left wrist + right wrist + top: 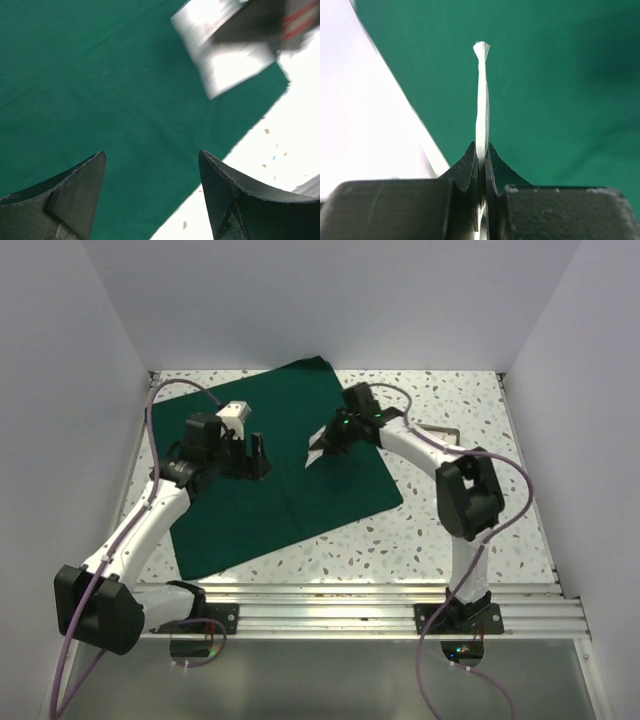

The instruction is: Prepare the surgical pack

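The dark green drape (290, 480) of the surgical pack lies flat and unfolded on the speckled table. My right gripper (326, 438) hovers over the drape's right half, shut on a thin white packet (314, 453). The right wrist view shows that packet (481, 95) edge-on, pinched in the right gripper (481, 152) above the drape (560, 75). My left gripper (256, 458) stands open over the drape's left half with nothing between its fingers. In the left wrist view the left gripper (152, 156) is wide apart above the drape (100, 85), with the blurred packet (225, 60) at the upper right.
A thin grey metal rim (453, 429) shows on the table behind the right arm, mostly hidden. White walls close in the left, back and right sides. An aluminium rail (380, 606) runs along the near edge by the arm bases.
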You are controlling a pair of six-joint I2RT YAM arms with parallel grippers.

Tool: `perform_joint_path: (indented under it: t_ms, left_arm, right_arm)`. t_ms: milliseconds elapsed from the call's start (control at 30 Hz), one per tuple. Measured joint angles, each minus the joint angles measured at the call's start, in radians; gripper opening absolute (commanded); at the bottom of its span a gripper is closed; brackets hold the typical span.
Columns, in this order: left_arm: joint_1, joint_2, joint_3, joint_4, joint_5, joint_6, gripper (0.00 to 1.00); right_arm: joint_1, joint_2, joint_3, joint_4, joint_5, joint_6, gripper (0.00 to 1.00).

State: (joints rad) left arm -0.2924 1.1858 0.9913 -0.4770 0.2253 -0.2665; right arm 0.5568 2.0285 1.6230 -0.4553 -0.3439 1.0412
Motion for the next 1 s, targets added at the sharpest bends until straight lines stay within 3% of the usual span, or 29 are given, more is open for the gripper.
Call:
perform_joint_path:
  t_ms: [200, 567, 1000]
  left_arm:
    - [0.138, 0.035, -0.071, -0.013, 0.011, 0.080, 0.77]
    - [0.146, 0.035, -0.142, 0.011, 0.040, 0.130, 0.77]
    - [0.148, 0.060, -0.178, 0.024, 0.063, 0.128, 0.77]
  right_arm:
    - [-0.238, -0.193, -0.219, 0.214, 0.262, 0.159, 0.00]
    - [-0.484, -0.222, -0.378, 0.259, 0.524, 0.351, 0.00]
    - [-0.518, -0.103, -0.187, 0.096, 0.695, 0.467, 0.00]
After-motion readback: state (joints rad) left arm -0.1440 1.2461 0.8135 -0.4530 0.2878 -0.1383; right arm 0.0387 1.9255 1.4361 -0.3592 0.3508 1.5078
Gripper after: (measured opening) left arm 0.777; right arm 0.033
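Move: The right hand already grips the packet over the green cloth; the tray it is bound for lies some 34 cm to its right, 11 cm ahead and about 11 cm below. The cloth's middle is roughly level with that hand and 6 cm to its left, 12 cm down, while the cloth's right corner sits about 28 cm right and 8 cm back. From the empty left hand the tray is around 43 cm right, 18 cm ahead and 17 cm lower. Keeping its fingers shut on the packet, the right hand sweeps about 35 cm right and 13 cm forward off the cloth towards the tray, rising slightly at first and then sinking back as the wrist turns some 75 degrees clockwise, slowing for the last stretch with the packet hanging above the tray, not set down. The left hand, empty and still wide open, shifts a little left and then mostly sinks over the cloth, tipping slightly further down. ##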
